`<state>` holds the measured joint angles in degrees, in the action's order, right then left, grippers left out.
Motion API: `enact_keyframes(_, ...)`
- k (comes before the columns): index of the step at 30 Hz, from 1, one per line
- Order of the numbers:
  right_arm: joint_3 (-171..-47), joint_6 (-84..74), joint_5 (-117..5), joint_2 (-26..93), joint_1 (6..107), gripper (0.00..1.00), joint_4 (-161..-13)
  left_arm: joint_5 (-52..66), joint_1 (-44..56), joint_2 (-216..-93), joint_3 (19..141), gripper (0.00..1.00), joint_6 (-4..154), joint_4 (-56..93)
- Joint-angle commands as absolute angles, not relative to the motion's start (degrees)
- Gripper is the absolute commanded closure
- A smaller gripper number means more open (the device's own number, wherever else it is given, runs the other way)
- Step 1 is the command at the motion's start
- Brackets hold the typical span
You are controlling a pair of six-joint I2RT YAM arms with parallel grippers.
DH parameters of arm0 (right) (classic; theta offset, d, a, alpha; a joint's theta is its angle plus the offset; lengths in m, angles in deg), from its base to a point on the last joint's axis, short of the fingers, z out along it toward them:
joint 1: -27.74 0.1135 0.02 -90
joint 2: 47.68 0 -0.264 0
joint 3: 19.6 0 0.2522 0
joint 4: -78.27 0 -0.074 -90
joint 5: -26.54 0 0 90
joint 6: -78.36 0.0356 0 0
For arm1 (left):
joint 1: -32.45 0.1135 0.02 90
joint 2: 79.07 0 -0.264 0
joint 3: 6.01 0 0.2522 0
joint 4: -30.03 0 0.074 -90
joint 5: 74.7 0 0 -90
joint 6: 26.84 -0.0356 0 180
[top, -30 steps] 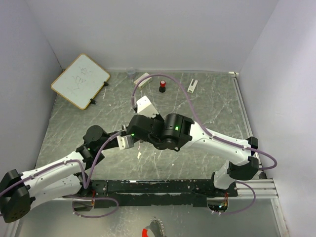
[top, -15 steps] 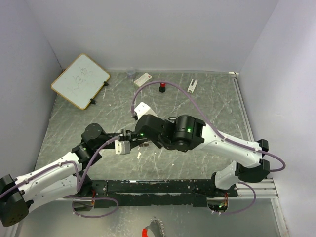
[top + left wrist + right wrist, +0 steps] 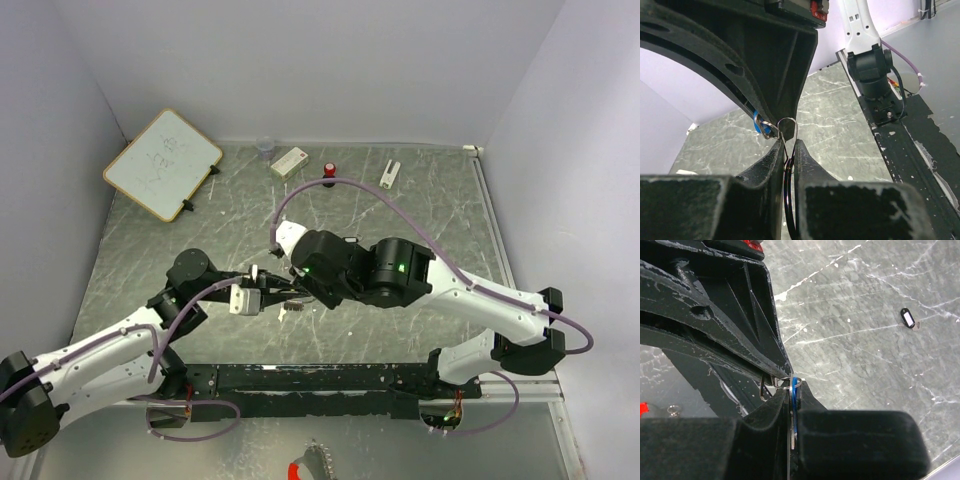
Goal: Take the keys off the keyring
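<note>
My two grippers meet tip to tip high above the middle of the table. The left gripper (image 3: 266, 291) (image 3: 787, 143) is shut on the keyring (image 3: 788, 165), whose thin dark wire loops run down between its fingers. A small silver ring (image 3: 785, 123) (image 3: 782, 383) links the two grippers. The right gripper (image 3: 291, 284) (image 3: 792, 386) is shut on a key with a blue plastic head (image 3: 795, 390) (image 3: 759, 127), clamped edge-on between its pads. No other keys on the ring show, hidden by the fingers.
A small black piece with a white face (image 3: 907, 318) lies on the marble table (image 3: 430, 220). A whiteboard (image 3: 163, 163) leans at the back left. A clear cup (image 3: 265, 146), a white box (image 3: 290, 161), a red-and-black knob (image 3: 329, 171) and a white clip (image 3: 389, 174) line the back edge.
The right arm's elbow has swung right and toward the near edge. The joined grippers have shifted slightly nearer. Both stay shut on the same things.
</note>
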<state>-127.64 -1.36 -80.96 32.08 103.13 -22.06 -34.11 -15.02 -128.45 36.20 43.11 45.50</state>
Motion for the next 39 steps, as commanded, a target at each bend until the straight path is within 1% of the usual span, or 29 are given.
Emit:
enact_keyframes(1, -126.3, -3.0, -75.4, 35.2, 102.7, 1.00, -37.3, -40.4, -16.4, -129.9, 39.1, 0.92, 42.8, 54.6)
enact_keyframes(5, -124.9, -3.9, -74.0, 35.6, 101.0, 1.00, -40.0, -42.4, -16.4, -131.1, 40.2, 0.92, 43.0, 55.8)
enact_keyframes(8, -123.5, -5.0, -70.4, 35.4, 98.4, 1.00, -43.2, -42.9, -16.4, -131.6, 40.6, 0.93, 42.8, 57.1)
enact_keyframes(15, -123.7, -7.0, -62.3, 37.6, 91.1, 1.00, -45.9, -45.2, -16.4, -133.6, 44.0, 0.93, 38.9, 52.5)
enact_keyframes(22, -127.3, -11.2, -46.7, 44.1, 83.6, 1.00, -45.1, -46.1, -16.4, -136.0, 47.3, 0.93, 33.9, 47.1)
enact_keyframes(25, -127.0, -12.8, -40.6, 47.1, 82.5, 1.00, -45.4, -46.3, -16.4, -136.7, 47.9, 0.93, 33.5, 47.7)
enact_keyframes(27, -126.2, -13.4, -34.3, 48.6, 82.3, 1.00, -46.7, -46.7, -16.4, -137.4, 48.2, 0.93, 33.9, 49.1)
enact_keyframes(32, -124.2, -13.5, -26.1, 49.9, 82.1, 1.00, -50.7, -46.3, -16.4, -139.2, 49.3, 0.93, 33.8, 50.7)
enact_keyframes(35, -124.0, -12.7, -28.0, 49.3, 81.7, 1.00, -52.1, -46.1, -16.4, -139.5, 49.2, 0.93, 34.7, 52.6)
enact_keyframes(39, -123.1, -9.8, -32.2, 49.6, 79.4, 1.00, -54.3, -46.1, -16.4, -138.3, 47.0, 0.93, 38.2, 59.5)
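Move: The blue key tag, gripped in the right fingers, lies about 3 cm to the right of the left hand and 1 cm ahead, at its height. For the right hand, the wire keyring pinched in the left fingers is some 3 cm to its left, 1 cm back and 2 cm lower. The black key tag already lies loose on the table, roughly 17 cm ahead of the right hand, 2 cm to its right and 27 cm below. Lower both grippers together by about 9 cm, easing a couple of centimetres forward on the way, and keep the left pinched on the keyring and the right on the blue key tag. Meanwhile swing the right fingers some 35 degrees back to point steeply down, tip the left fingers slightly downward, and let the tips draw about a centimetre closer. ##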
